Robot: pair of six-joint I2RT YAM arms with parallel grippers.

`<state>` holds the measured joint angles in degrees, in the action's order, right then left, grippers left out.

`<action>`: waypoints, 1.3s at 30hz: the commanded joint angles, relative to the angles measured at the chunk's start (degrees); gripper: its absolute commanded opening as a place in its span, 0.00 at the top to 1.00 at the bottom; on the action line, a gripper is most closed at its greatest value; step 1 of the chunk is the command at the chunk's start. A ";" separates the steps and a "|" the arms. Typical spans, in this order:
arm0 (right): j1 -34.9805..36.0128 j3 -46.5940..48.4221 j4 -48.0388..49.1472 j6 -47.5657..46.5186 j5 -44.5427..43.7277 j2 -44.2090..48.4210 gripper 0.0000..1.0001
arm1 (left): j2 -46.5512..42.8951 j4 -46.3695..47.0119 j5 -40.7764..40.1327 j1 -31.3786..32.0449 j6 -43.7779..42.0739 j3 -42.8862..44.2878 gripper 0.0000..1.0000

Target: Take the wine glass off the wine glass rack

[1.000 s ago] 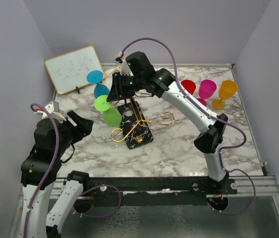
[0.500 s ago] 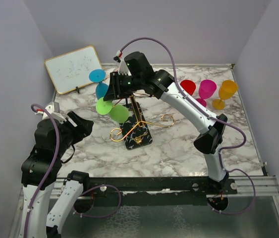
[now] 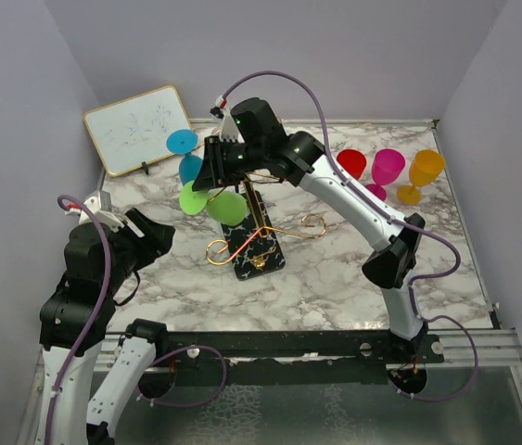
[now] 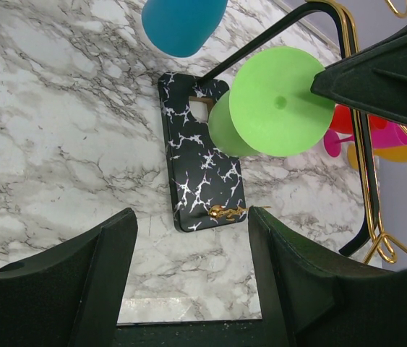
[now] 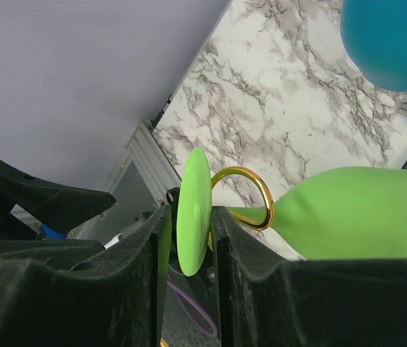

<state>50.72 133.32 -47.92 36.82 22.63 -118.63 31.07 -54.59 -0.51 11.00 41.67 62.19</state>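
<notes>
A green wine glass (image 3: 228,209) hangs tilted on the gold wire wine glass rack (image 3: 259,222), which stands on a black speckled base (image 4: 199,173). My right gripper (image 3: 207,181) reaches it from behind. In the right wrist view the glass's flat round foot (image 5: 192,210) stands edge-on between the fingers (image 5: 226,242), with my right gripper (image 5: 189,220) closing on it. Its stem passes through a gold loop (image 5: 250,181) to the bowl (image 5: 355,210). My left gripper (image 4: 192,217) is open over bare marble, short of the base.
A blue glass (image 3: 189,167) hangs on the rack just behind the green one. A framed whiteboard (image 3: 138,130) leans at the back left. Red (image 3: 352,163), magenta (image 3: 388,167) and orange (image 3: 425,169) glasses stand at the back right.
The green glass's bowl has swung right, towards the rack's post, while its foot stayed at the right gripper. The right fingers have drawn slightly closer together. The left arm has not moved.
</notes>
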 commanded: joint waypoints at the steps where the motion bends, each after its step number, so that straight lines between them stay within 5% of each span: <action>1: 1.18 0.37 0.86 -0.17 2.14 -0.62 0.72 | -0.75 0.26 -0.88 0.10 -0.12 -0.14 0.35; 8: 1.40 0.43 0.42 -0.50 2.24 -1.36 0.77 | -0.66 -0.10 -0.97 0.16 -0.22 0.45 0.35; 15: 1.40 -0.58 1.01 0.02 -0.16 -0.12 0.99 | -0.54 -0.74 -1.32 0.14 -0.49 1.56 0.35; 30: -3.91 -16.18 9.93 3.62 -5.50 13.49 0.99 | -0.41 -1.28 -0.74 0.16 0.18 2.73 0.35; 39: -7.35 -14.33 17.06 4.59 -2.55 11.72 0.99 | -0.42 -0.98 -0.41 0.14 0.64 2.70 0.35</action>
<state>44.05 117.12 -37.93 40.53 19.11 -106.10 31.00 -55.75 -0.67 11.00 41.76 64.18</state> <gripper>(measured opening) 0.016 0.654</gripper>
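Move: The green wine glass's foot already stands between the right gripper's open fingers, its middle about 2 cm to the left and 1 cm back. The blue wine glass hangs some 9 cm ahead and 5 cm to the left, its middle about 8 cm lower. The rack post is roughly 8 cm to the right and 2 cm ahead. From the left gripper, the green foot lies about 7 cm ahead, 8 cm to the right and a little above. Close the right gripper fully onto the thin foot of the green wine glass and pinch it. Keeping the grip, draw the foot about 6 cm to the right, away from its wire hook, dipping about a centimetre first, then swing some 4 cm forward while rising about 3 cm and turning the wrist roughly 10 degrees clockwise. ##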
